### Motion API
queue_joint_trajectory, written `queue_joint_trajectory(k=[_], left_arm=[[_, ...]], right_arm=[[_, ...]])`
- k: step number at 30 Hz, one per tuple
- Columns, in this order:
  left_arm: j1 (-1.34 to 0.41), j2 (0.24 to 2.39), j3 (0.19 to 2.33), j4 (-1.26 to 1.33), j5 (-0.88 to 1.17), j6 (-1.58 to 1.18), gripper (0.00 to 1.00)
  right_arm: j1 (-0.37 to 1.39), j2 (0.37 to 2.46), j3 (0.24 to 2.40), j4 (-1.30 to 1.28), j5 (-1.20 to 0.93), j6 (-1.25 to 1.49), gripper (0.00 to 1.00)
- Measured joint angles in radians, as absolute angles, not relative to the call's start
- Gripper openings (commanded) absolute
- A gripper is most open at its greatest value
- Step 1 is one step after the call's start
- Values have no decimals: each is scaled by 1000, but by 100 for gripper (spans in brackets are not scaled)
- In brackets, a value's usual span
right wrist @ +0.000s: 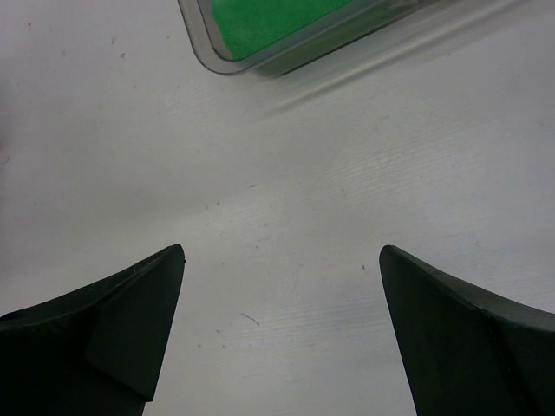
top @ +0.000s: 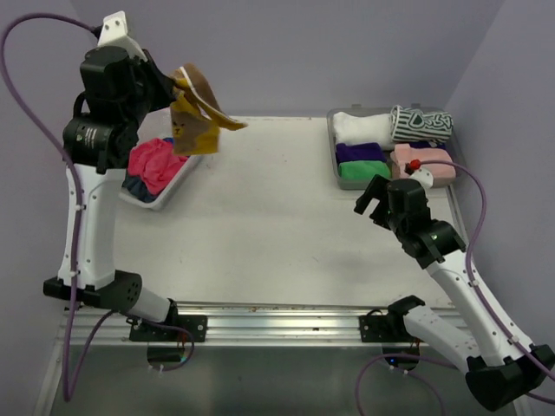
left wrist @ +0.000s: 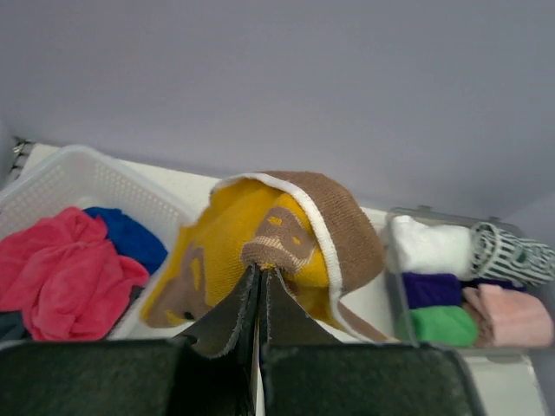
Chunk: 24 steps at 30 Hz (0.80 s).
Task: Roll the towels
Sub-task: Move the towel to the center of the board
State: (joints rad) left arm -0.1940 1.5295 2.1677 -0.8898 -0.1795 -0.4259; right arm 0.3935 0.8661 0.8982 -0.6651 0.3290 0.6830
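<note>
My left gripper is shut on a yellow-and-brown towel, which hangs from it in the air above the white basket. In the basket lie a pink towel and a blue one. Rolled towels fill the grey tray: white, striped, purple, green and pink. My right gripper stands open over bare table just in front of the tray.
The tray's near corner lies just ahead of the right fingers. Purple walls close the table at the back and right. A metal rail runs along the near edge between the arm bases.
</note>
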Motion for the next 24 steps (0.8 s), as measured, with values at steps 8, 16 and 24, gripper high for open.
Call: queue_joint_trajectory(k=[8,16,24], left_arm=[[-345,1301,1773,-680,90,-480,0],[-572,1378,1055,-431,288,-646,33],[-603,1403,1065,-509,240,-644,53]], right_arm=[[394,856,963,-750,421,749,99],[394,822,953,-789,447,755,99],[394,826,887,-783,353,733,99]])
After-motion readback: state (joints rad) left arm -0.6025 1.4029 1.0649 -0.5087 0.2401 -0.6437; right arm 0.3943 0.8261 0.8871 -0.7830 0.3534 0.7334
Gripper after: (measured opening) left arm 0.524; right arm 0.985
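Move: The left gripper holds the yellow-brown towel high in the air; the board's middle, where the towel is to go, lies about 45 cm below it, some 24 cm to its right and 16 cm back. The white basket stands about 8 cm ahead, 14 cm left and 42 cm down; the grey tray of rolled towels is about 11 cm ahead, 62 cm right and 42 cm down. From the right hand the board's middle lies some 27 cm left, 4 cm back and 18 cm below. Swing the left gripper right and back with the towel, rising slightly at first, then dive towards the board's middle: some 34 cm down, 20 cm right and 15 cm back in all. Meanwhile turn it clockwise and tip the fingers down about 40 degrees, open them halfway near the bottom to let the towel go, and ease up a little. Keep the right gripper open, drifting about 2 cm back. ##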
